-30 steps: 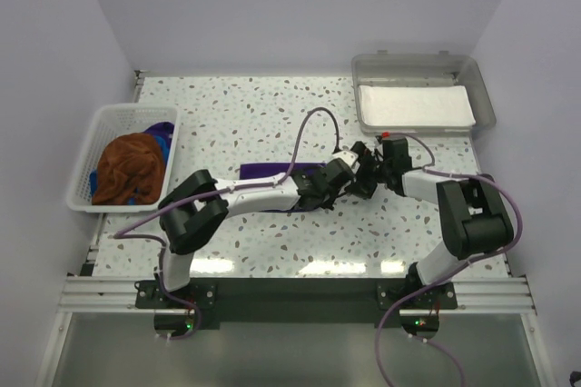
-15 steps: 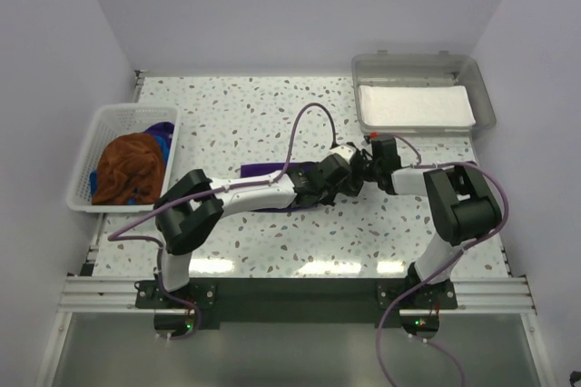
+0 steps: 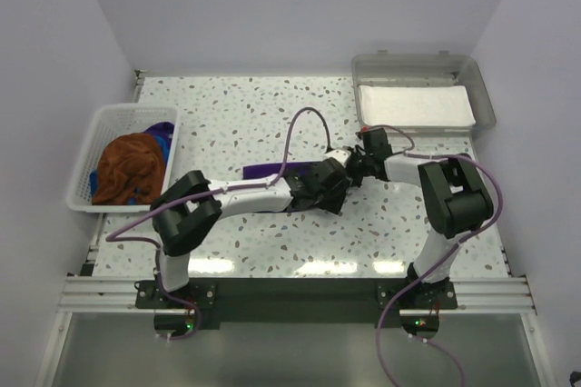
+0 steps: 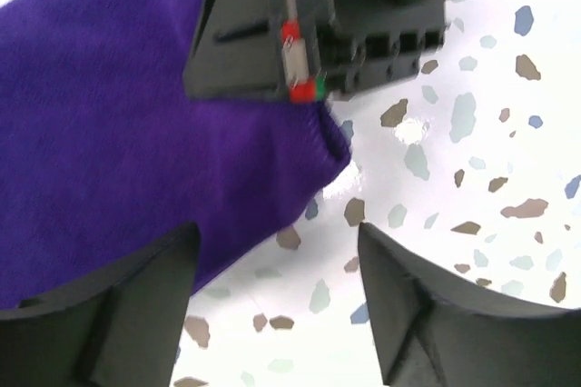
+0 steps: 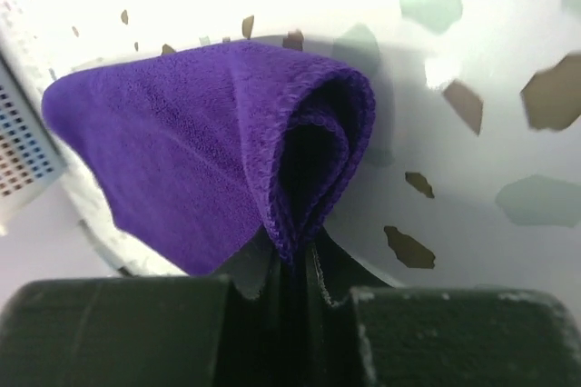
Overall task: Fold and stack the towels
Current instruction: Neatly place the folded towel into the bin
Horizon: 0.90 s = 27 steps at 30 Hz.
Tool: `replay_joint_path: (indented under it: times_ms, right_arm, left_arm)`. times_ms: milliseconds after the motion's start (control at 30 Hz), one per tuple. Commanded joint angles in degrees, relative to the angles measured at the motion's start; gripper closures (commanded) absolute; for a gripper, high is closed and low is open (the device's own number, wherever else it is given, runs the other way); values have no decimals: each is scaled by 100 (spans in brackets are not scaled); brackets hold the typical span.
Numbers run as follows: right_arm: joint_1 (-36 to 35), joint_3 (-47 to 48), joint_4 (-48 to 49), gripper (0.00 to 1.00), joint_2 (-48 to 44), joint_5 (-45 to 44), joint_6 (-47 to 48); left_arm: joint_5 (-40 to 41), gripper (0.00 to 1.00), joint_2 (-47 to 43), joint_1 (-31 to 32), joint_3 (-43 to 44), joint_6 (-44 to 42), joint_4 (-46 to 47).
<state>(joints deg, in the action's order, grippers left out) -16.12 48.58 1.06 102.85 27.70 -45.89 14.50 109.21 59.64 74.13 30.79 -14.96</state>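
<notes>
A deep purple towel (image 3: 265, 172) lies folded lengthwise on the speckled table, mostly hidden under my left arm. In the right wrist view my right gripper (image 5: 295, 255) is shut on a doubled-over corner of this purple towel (image 5: 191, 142). From above, the right gripper (image 3: 356, 166) sits at the towel's right end. My left gripper (image 3: 338, 183) is right beside it. In the left wrist view the left gripper (image 4: 272, 246) is open over bare table, with the purple towel (image 4: 118, 124) edge next to its left finger (image 4: 109, 314). A rust-brown towel (image 3: 130, 167) and a blue towel (image 3: 163, 132) lie in the basket.
The white mesh basket (image 3: 100, 116) stands at the left edge of the table. A grey tray (image 3: 413, 61) lined with a white sheet (image 3: 413, 105) sits at the back right. The two wrists crowd together mid-table.
My left gripper has opened and let go of the purple towel. My right gripper moved left to the towel's corner and shut on it.
</notes>
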Motion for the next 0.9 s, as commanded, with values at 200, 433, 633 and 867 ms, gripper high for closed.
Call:
replay_joint_path:
  times_ms: [200,433,633,867]
  right_arm:
    - [21,1838,-2074,100,112,-1258,1635]
    - [38,3973,-3023,100,736,-1715,2356]
    - [301,6029,-3726,100,1622,-2023,2778]
    - [926,7807,-4615,100,2248,-2331,3481]
  left_arm:
    - [-246,0,-1796,-988,-724,-19,205]
    - [-413,0,-3062,-2639,-1198,-670,-603]
    - [-510,0,-3415,-3493,-1857,-1162,-824]
    - [-633,0,-3617,-3670,-2393,-1373,-982]
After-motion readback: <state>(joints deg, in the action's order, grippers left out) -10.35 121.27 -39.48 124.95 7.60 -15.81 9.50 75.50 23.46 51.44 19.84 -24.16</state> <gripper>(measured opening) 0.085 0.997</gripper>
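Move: The clear bin holding the white towel is centred about 25 cm ahead and 22 cm right of the right hand, which already pinches the right edge of the folded purple towel just above the table. That towel's middle lies some 15 cm left of the hand and 3 cm back. From the left hand the bin is roughly 29 cm ahead and 25 cm to the right; the white basket with the brown towel is about 60 cm left and 7 cm farther out. The purple towel, still pinched at its right edge, is carried forward about 22 cm and up some 16 cm by the right hand, swinging right towards the clear bin late on; the wrist rolls so the fingers point less to the left. The left hand, its fingers opening fully, leaves the towel, arcing left about 28 cm, rising and then sinking again. ##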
